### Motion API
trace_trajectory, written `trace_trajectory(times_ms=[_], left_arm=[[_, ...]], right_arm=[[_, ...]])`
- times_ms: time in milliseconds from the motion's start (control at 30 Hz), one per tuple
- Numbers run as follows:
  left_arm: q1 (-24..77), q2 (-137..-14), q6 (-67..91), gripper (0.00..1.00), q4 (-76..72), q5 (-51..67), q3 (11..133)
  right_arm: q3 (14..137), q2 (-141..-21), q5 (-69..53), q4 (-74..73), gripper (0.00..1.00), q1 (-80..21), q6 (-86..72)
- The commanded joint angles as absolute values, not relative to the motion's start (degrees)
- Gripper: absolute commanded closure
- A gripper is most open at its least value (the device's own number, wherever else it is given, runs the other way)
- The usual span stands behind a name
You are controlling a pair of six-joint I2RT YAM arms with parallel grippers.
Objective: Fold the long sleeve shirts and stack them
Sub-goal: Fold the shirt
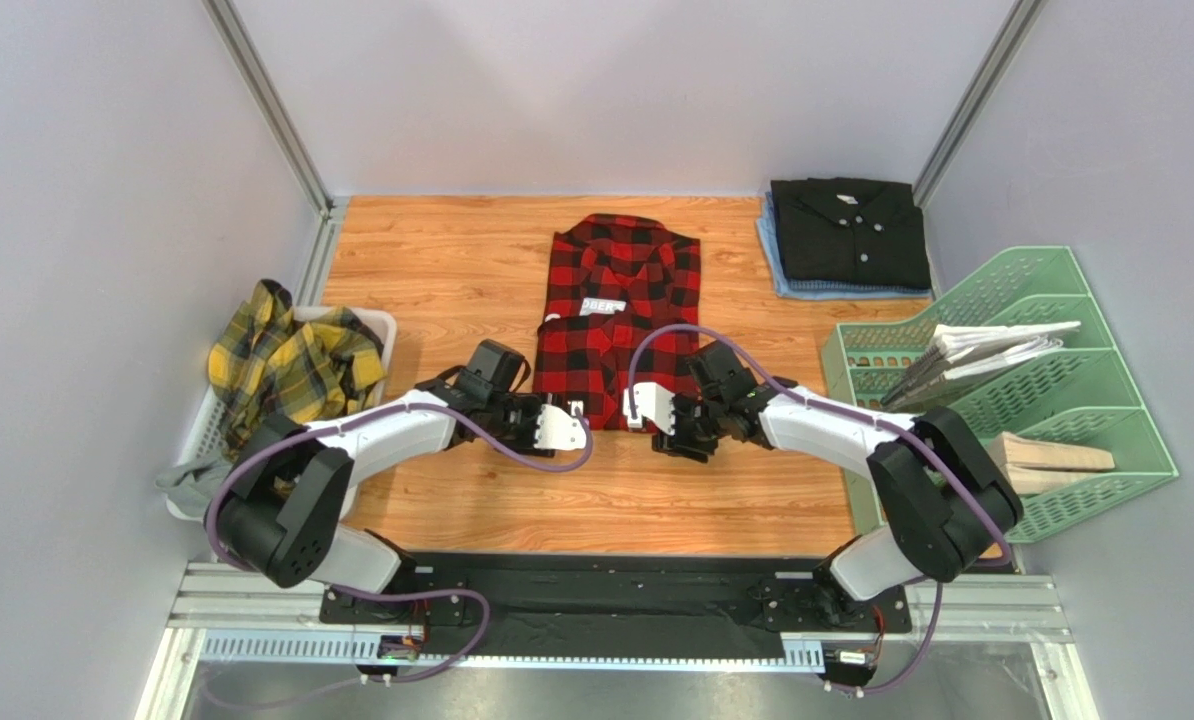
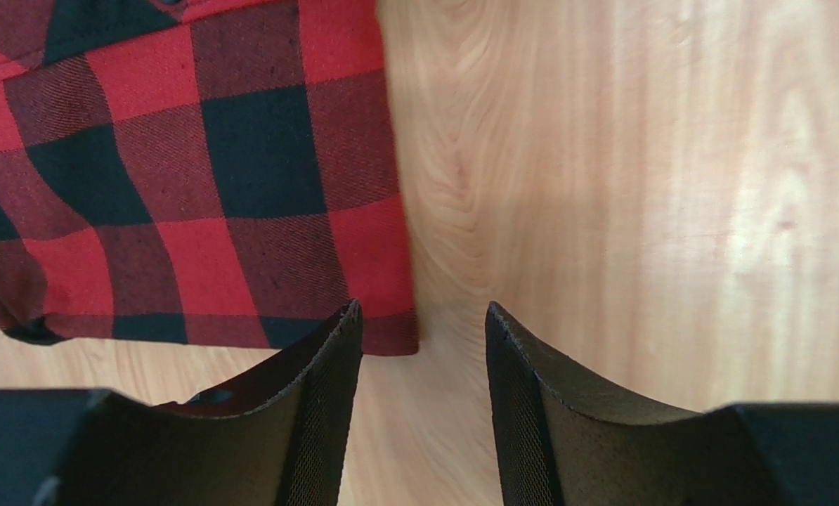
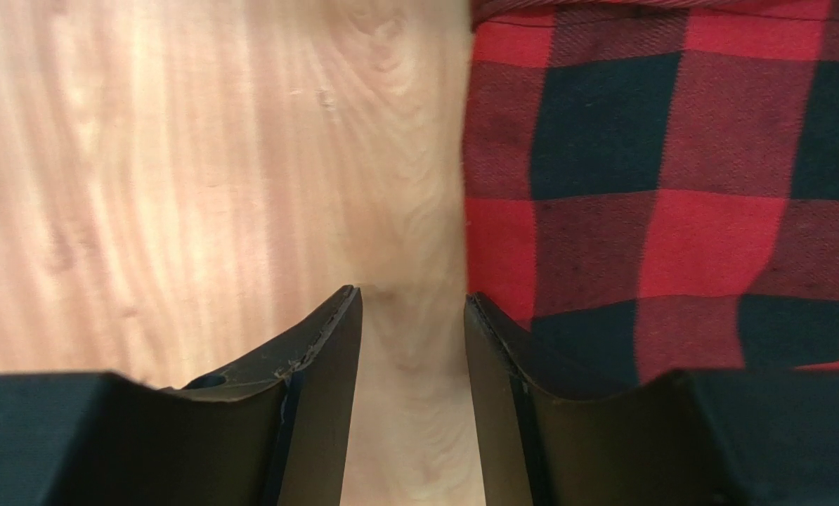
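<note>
A red-and-black check shirt lies folded flat mid-table, collar away from me, white letters on its chest. My left gripper hovers open at the shirt's near left corner, with the shirt's corner between its fingertips. My right gripper is open at the near right corner, bare table in its gap. A plain black shirt lies folded at the back right on a blue cloth. A yellow-and-dark plaid shirt is bunched in a white basket at the left.
A green wire file rack holding papers and a wooden block stands at the right edge. Grey walls and metal posts close in the table on three sides. Bare wood lies in front of the red shirt.
</note>
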State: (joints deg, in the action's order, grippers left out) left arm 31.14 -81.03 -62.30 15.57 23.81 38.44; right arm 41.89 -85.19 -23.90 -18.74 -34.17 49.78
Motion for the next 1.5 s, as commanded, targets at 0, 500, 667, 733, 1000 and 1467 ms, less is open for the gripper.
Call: trace_trajectory(times_ms=[0,500,667,733,1000,1467], left_arm=[[31.6,-84.5,-67.0,0.47,10.0,20.1,40.2],[31.6,-89.8,-66.5,1.00,11.7,17.8,44.0],[30.8,-85.1,-62.9,1.00,18.6,22.8,47.0],[30.8,-83.9,-62.1,1.00,21.9,24.6,48.4],[30.9,-78.3,-62.1,1.00,35.1,30.7,52.4],[25.1,-79.5,-60.2,1.00,65.0,43.4,70.1]], right_arm=[[42.3,-87.3,-16.4,-12.0,0.56,-35.7,53.8],[41.8,-86.8,-13.4,-14.0,1.00,-35.8,55.1],[44.8,-81.5,-16.3,-19.4,1.00,-34.6,49.7],[45.3,-79.5,-18.0,-20.9,1.00,-34.0,48.8],[47.5,-73.7,-21.6,-31.4,1.00,-32.7,46.4],[65.1,-73.5,-30.4,-51.5,1.00,-32.0,42.7]])
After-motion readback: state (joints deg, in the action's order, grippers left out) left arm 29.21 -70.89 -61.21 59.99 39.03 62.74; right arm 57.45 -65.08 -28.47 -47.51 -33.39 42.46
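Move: The shirt's near left corner lies about 2 cm ahead of the left fingertips and 2 cm below them, level sideways. For the right hand, the near right corner is some 2 cm ahead, 2 cm to its right and 1 cm down. The shirt's white label is roughly 17 cm ahead of and 8 cm right of the left hand. The folded shirt stack sits about 25 cm ahead of and 20 cm right of the right hand. Both hands slide forward 3 to 4 cm over the shirt's near edge, sinking slightly, and close their half-open fingers, each pinching cloth by its own corner. Keeping hold, they lift together about 15 cm, soon drawing back towards the base as well, the left about 11 cm and the right 7, the left fingers swinging some 20 degrees back underneath. ##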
